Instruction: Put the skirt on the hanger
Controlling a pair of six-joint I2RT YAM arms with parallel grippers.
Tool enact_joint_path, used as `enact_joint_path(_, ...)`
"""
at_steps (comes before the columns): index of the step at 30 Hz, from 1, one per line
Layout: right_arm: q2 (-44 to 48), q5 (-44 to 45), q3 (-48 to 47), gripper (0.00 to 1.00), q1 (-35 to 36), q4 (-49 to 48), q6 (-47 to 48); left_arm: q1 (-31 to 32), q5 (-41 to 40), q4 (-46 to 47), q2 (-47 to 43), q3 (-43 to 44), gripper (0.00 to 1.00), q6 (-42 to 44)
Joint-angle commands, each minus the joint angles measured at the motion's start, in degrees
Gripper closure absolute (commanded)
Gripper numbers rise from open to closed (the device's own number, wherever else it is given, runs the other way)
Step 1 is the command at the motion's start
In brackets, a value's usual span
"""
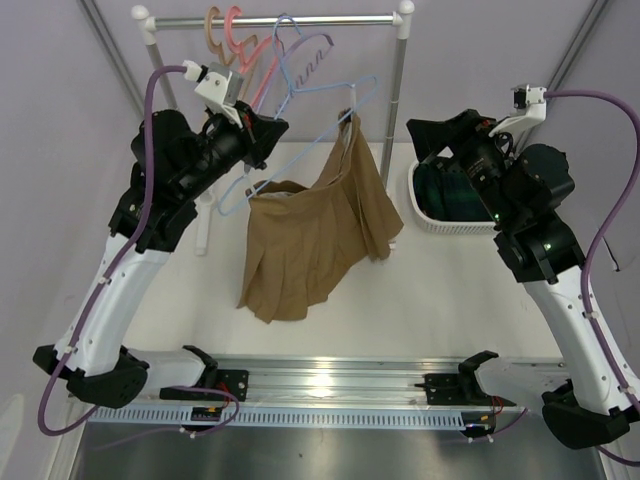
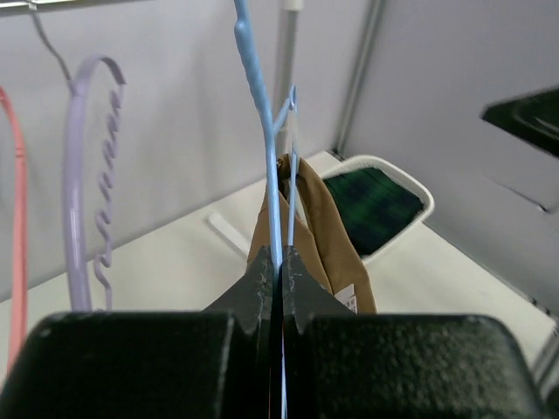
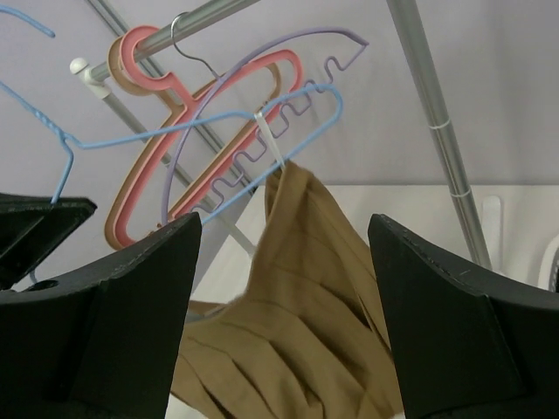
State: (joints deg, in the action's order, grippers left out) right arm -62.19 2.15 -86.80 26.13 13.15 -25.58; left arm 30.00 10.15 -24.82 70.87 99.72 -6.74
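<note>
My left gripper (image 1: pixel 270 130) is shut on the wire of the pale blue hanger (image 1: pixel 300 150) and holds it tilted above the table, below the rack. In the left wrist view the hanger (image 2: pixel 262 113) runs up from between the closed fingertips of this gripper (image 2: pixel 279 255). The tan-brown skirt (image 1: pixel 310 230) hangs from the hanger, caught by a whitish loop at its upper right end, and droops toward the table. It also shows in the left wrist view (image 2: pixel 336 236) and the right wrist view (image 3: pixel 297 297). My right gripper (image 1: pixel 425 135) is open and empty, to the right of the skirt and apart from it.
A clothes rack bar (image 1: pixel 270 20) at the back carries pink and tan hangers (image 1: pixel 225 35) and a lavender notched hanger (image 1: pixel 312 55). Its right post (image 1: pixel 395 120) stands just behind the skirt. A white basket (image 1: pixel 425 215) with dark green plaid cloth (image 1: pixel 445 195) sits at the right.
</note>
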Motion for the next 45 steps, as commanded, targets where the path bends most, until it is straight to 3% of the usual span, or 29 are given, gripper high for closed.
enact_joint_path(1, 1.6, 1.8, -2.3, 0.17, -0.1, 1.5, 1.2, 0.4, -7.8, 11.7, 1.5, 5.9, 1.00, -2.4)
enact_joint_path(5, 1.9, 1.8, -2.3, 0.17, -0.1, 2.4, 1.3, 1.8, -9.7, 13.2, 5.5, 10.3, 1.00, -1.9)
enact_joint_path(16, 2.3, 0.8, -2.1, 0.17, -0.1, 3.7, 0.7, 8.1, -28.2, 21.5, 16.2, 16.5, 1.00, 2.1)
enact_joint_path(23, 2.8, 0.7, -2.1, 0.17, 0.0, 5.0, 0.3, 9.6, -31.1, 22.8, 28.0, 28.9, 1.00, 5.9)
enact_joint_path(28, 3.2, 0.6, -2.1, 0.17, 0.1, 5.7, 0.5, 9.8, -31.6, 18.5, 36.2, 38.8, 1.00, 5.1)
enact_joint_path(41, 4.4, -0.2, 1.5, 0.17, 0.1, 4.3, 0.4, 10.4, -31.2, 18.2, 41.1, 35.7, 1.00, 3.8)
enact_joint_path(45, 4.7, 0.2, 2.4, 0.17, 0.1, 4.2, 0.4, 11.0, -31.8, 18.9, 39.7, 30.5, 1.00, 3.3)
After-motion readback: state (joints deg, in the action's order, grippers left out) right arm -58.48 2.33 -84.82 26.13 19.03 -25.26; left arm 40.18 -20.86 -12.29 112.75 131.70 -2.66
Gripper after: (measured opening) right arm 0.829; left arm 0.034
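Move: The left hand grips the blue hanger, with the skirt clipped below. The free stretch of the rail it is headed for lies about 25 cm ahead, 12 cm to the right and roughly 12 cm above. The purple hanger hangs about 19 cm ahead and 3 cm right, near hand height; the rail's right end is about 25 cm ahead, 19 cm right and 12 cm up. From the empty, open right hand, that free stretch lies some 25 cm ahead, 12 cm left and 11 cm up. Forward by about 18 cm and also to the right, the left hand carries the blue hanger and skirt to the rail, right of the purple hanger, rising slightly before sinking as it slows. Its wrist turns some 20 degrees counter-clockwise, mostly early on, so the fingers point more straight ahead; they stay shut on the hanger. ##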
